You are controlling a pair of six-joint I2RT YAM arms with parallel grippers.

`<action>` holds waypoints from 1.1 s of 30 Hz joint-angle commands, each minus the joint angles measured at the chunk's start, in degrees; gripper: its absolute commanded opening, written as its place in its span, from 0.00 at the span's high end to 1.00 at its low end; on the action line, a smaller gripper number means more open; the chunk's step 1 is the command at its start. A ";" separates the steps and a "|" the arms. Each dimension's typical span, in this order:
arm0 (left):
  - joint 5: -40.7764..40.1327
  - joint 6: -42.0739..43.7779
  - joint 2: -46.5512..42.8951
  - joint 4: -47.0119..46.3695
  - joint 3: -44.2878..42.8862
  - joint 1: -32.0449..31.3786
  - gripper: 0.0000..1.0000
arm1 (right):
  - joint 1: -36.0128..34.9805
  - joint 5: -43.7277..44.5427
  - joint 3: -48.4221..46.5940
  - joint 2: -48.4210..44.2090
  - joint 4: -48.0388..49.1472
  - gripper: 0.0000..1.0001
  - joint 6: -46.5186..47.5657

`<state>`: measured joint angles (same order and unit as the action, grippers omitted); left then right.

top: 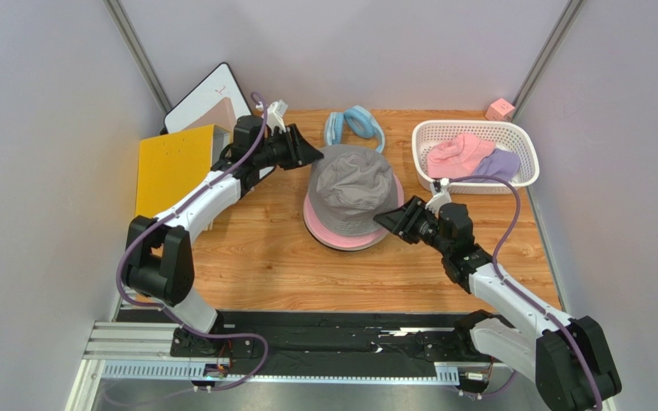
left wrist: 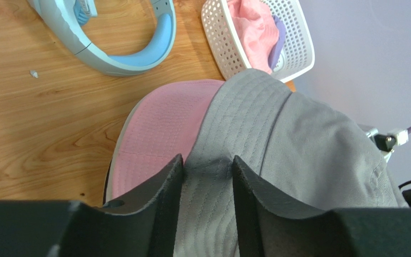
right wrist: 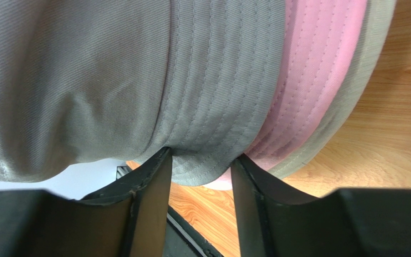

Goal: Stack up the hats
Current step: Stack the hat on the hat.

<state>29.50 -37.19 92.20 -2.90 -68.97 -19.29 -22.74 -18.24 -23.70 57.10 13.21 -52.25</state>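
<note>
A grey hat (top: 354, 180) sits crown-up on a pink hat (top: 341, 233) in the middle of the table, with more brims under it, a beige one (right wrist: 364, 91) showing. My left gripper (top: 313, 155) is at the grey hat's far-left brim; in the left wrist view the fingers (left wrist: 173, 171) are still closing around the grey brim (left wrist: 207, 176). My right gripper (top: 386, 220) is at the near-right brim, its fingertips (right wrist: 162, 160) still closing around the grey brim's edge (right wrist: 202, 166). A pink hat (top: 459, 154) and a lavender hat (top: 500, 163) lie in the white basket (top: 470, 127).
A light blue padded ring (top: 354, 124) lies behind the stack. A yellow box (top: 169, 167) and a white board (top: 204, 98) stand at the back left. A small pink cube (top: 500, 109) sits behind the basket. Grey walls close in on three sides.
</note>
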 commanded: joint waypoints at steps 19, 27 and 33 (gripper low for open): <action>-5.24 -0.52 3.15 -4.66 4.37 0.04 1.00 | -0.37 8.04 -0.91 -1.47 -5.30 1.00 3.12; -9.53 0.98 5.88 -3.87 6.48 0.04 1.00 | -0.99 12.52 0.50 -0.50 -9.78 1.00 4.44; -12.45 2.47 6.67 -3.26 8.76 0.04 1.00 | -2.04 13.76 0.42 -1.64 -11.89 1.00 5.05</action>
<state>25.08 -39.00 96.12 -11.14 -63.20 -20.05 -24.18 -9.82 -23.73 55.79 9.52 -50.50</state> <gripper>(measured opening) 0.008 0.005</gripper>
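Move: The grey hat tops the stack on the stand, its middle about 7 cm back and 8 cm right of my left hand, roughly level with it; from my right hand it is some 7 cm ahead, 5 cm left and 6 cm higher. The pink hat lies just beneath it, about 9 cm back, 8 cm right and 5 cm below my left hand. The blue headphones lie about 12 cm ahead, 9 cm right and 21 cm below my left hand. I shut both half-open grippers on the grey hat's brim, my left hand at its far-left edge and my right at its near-right edge. Keeping both pinches, I then draw the left edge down about 5 cm, going a touch forward, while my right hand only eases a good centimetre right and slightly down, turning a little clockwise. ##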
